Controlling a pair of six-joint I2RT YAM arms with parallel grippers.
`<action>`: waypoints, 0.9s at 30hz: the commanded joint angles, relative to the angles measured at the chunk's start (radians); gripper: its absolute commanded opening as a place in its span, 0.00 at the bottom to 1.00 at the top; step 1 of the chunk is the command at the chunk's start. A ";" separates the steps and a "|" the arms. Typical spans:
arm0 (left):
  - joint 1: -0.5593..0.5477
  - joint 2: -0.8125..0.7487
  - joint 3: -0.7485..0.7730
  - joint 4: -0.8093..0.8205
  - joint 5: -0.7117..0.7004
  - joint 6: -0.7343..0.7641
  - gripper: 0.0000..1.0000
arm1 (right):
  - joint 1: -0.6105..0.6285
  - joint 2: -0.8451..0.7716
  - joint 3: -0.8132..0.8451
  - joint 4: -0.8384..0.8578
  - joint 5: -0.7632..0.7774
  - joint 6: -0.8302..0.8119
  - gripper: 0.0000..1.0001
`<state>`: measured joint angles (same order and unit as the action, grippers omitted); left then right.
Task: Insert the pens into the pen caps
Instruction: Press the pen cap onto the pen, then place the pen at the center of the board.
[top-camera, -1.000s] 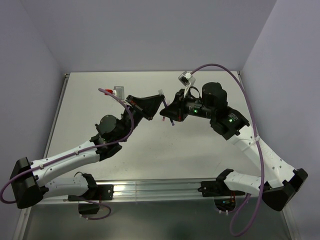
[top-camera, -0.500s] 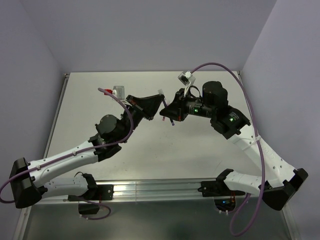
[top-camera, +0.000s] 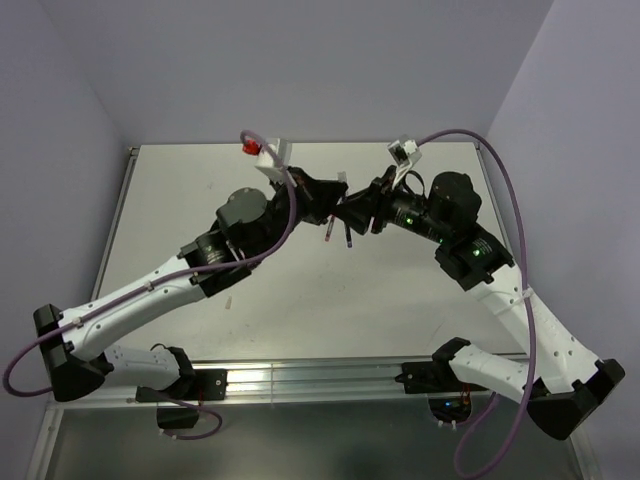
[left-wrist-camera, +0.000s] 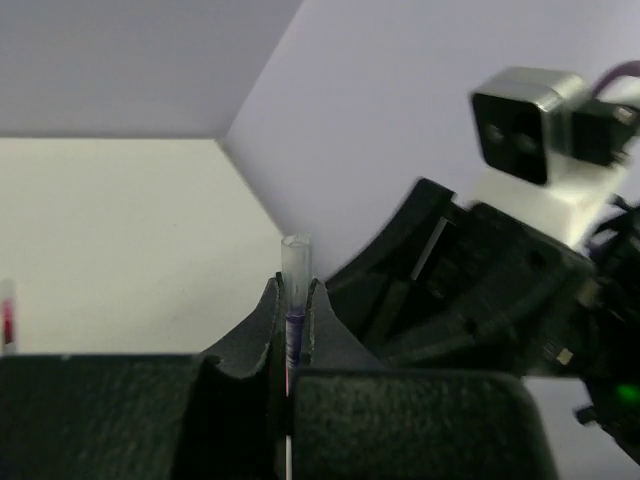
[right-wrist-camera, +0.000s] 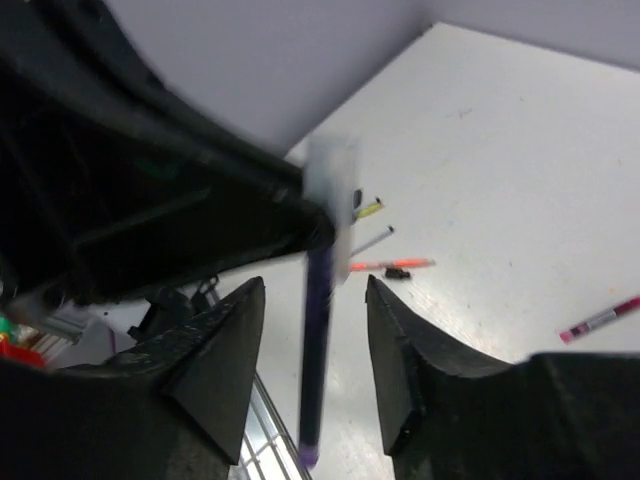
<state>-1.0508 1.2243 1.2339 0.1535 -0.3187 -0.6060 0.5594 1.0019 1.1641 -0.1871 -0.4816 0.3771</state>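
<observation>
The left gripper (left-wrist-camera: 293, 300) (top-camera: 338, 203) is shut on a whitish-clear pen cap (left-wrist-camera: 296, 262), held upright above the table. A dark purple pen (right-wrist-camera: 318, 340) (top-camera: 347, 238) sits in that cap and hangs below it. My right gripper (right-wrist-camera: 315, 285) (top-camera: 358, 215) stands open around the purple pen, its fingers apart from it on both sides. On the table below lie a yellow pen (right-wrist-camera: 368, 209), a white-black pen (right-wrist-camera: 372, 241), an orange pen (right-wrist-camera: 385, 265) beside a black cap (right-wrist-camera: 400, 271), and a red pen (right-wrist-camera: 600, 320) (top-camera: 328, 233).
The white table (top-camera: 180, 200) is walled at the back and on both sides. A small whitish stub (top-camera: 228, 300) lies near the left forearm. The two grippers meet nose to nose above the table's middle, with the metal rail (top-camera: 300, 380) along the near edge.
Both arms have shifted right and towards the back. The right gripper, shut on the purple pen before, has opened and let it go. The left gripper stays shut on the cap.
</observation>
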 joint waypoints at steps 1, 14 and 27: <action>0.102 0.091 0.151 -0.219 0.096 -0.026 0.00 | -0.004 -0.066 -0.076 0.031 0.052 -0.001 0.54; 0.354 0.573 0.543 -0.433 0.392 0.021 0.00 | -0.006 -0.227 -0.235 -0.271 0.584 0.063 0.68; 0.353 1.216 1.030 -0.577 0.478 0.038 0.00 | -0.092 -0.191 -0.211 -0.288 0.626 0.063 0.71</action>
<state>-0.6949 2.4203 2.1620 -0.4057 0.1005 -0.5694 0.4900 0.8104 0.9165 -0.4980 0.1268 0.4301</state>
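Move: My left hand holds the purple pen by its clear cap. The clear table it is taken to lies some 22 cm ahead, 9 cm right and 41 cm below; the red pen lies just left of that spot, about 18 cm ahead of my left hand, 2 cm right and 41 cm below. For my right hand, the purple pen is still between its half-open fingers, and the same spot is roughly 23 cm ahead, 9 cm right and 37 cm down. Keeping my grip on the capped purple pen, I swing my left hand forward with little drop at first, then plunge down and to the right towards the table beside the red pen, some 33 cm lower and 23 cm farther out, tipping the fingers downward. Meanwhile my right hand opens wider and backs off the pen, dropping about 13 cm, drawing right and turning clockwise. ##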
